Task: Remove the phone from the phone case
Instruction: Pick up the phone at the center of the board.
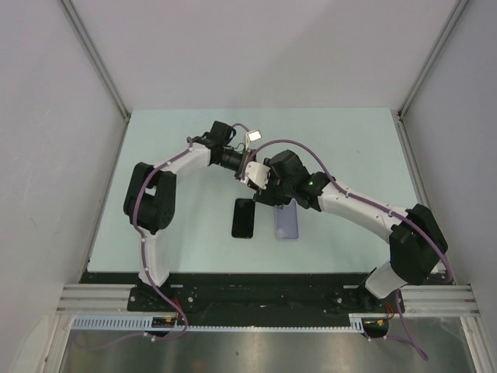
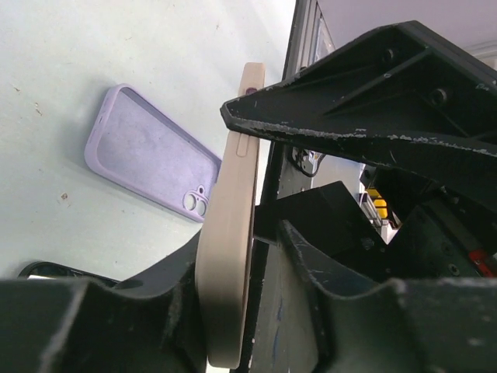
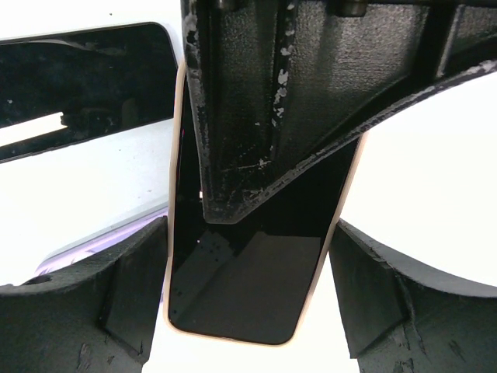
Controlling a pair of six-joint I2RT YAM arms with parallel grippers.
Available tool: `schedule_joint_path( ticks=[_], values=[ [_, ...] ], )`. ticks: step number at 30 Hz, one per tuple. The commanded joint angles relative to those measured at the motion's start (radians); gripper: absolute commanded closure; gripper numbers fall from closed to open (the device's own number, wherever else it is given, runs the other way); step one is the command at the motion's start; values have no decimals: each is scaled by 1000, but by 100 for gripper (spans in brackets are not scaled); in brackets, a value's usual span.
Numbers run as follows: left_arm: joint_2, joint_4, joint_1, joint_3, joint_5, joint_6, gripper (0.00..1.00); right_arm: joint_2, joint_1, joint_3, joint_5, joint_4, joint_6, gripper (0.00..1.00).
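The phone (image 3: 245, 287), black screen showing, sits in a beige phone case (image 2: 229, 256) and is held edge-up above the table between both arms (image 1: 255, 177). My right gripper (image 3: 248, 233) is shut across its width, one finger on each long edge of the case. My left gripper (image 2: 241, 241) straddles its thickness: one finger lies against the case's back, and the other finger (image 3: 256, 116) stands over the screen with a narrow gap showing. The right gripper's finger (image 2: 349, 109) shows against the case's button edge.
On the table below lie an empty lilac phone case (image 1: 286, 223) (image 2: 147, 151) and a bare black phone (image 1: 243, 219) (image 3: 85, 85), side by side. Grey walls close in the pale green table (image 1: 349, 140) on three sides.
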Motion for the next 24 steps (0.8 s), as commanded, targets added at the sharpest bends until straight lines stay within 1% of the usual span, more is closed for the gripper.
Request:
schedule_joint_path(
  ticks=[1,4,6,13,16,17,19,20,22,23,24],
  values=[
    [-3,-2,-7,28,55,22,63,-6,10,10,32,86,-22,50],
    [-3,-2,-9,26,50,25,68,-6,10,10,33,86,-23,50],
    [0,0,-9,26,48,24,74,-6,10,10,38,86,-25,50],
    [6,0,-12,28,35,27,82,-10,11,9,30,77,-32,50],
    [7,0,-13,26,33,30,92,-17,14,9,33,75,-35,49],
    [7,-2,-13,23,33,31,99,-18,13,10,35,74,-38,46],
    [7,-2,-13,19,36,34,100,-24,13,9,38,69,-41,41],
    [4,-2,-13,17,36,37,100,-35,13,10,39,66,-46,34],
    [0,-2,-13,15,31,39,100,-47,14,10,41,55,-60,26],
    [0,-2,-12,17,30,40,100,-67,13,10,38,52,-61,20],
    [-6,-2,-10,19,25,42,100,-78,11,10,32,43,-63,17]
  ],
)
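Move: The phone still held by the right hand has its middle about 4 cm to the left hand's right, level in forward reach and 1 cm lower. From the right hand it is about 2 cm left and 1 cm up. On the table some 13 cm below the hands, the black phone lies about 12 cm back and 2 cm left of the left hand; the empty case is 13 cm back and 13 cm right of the left hand. Staying in place, the left hand closes its fingers onto the phone's faces while the right keeps its hold. ##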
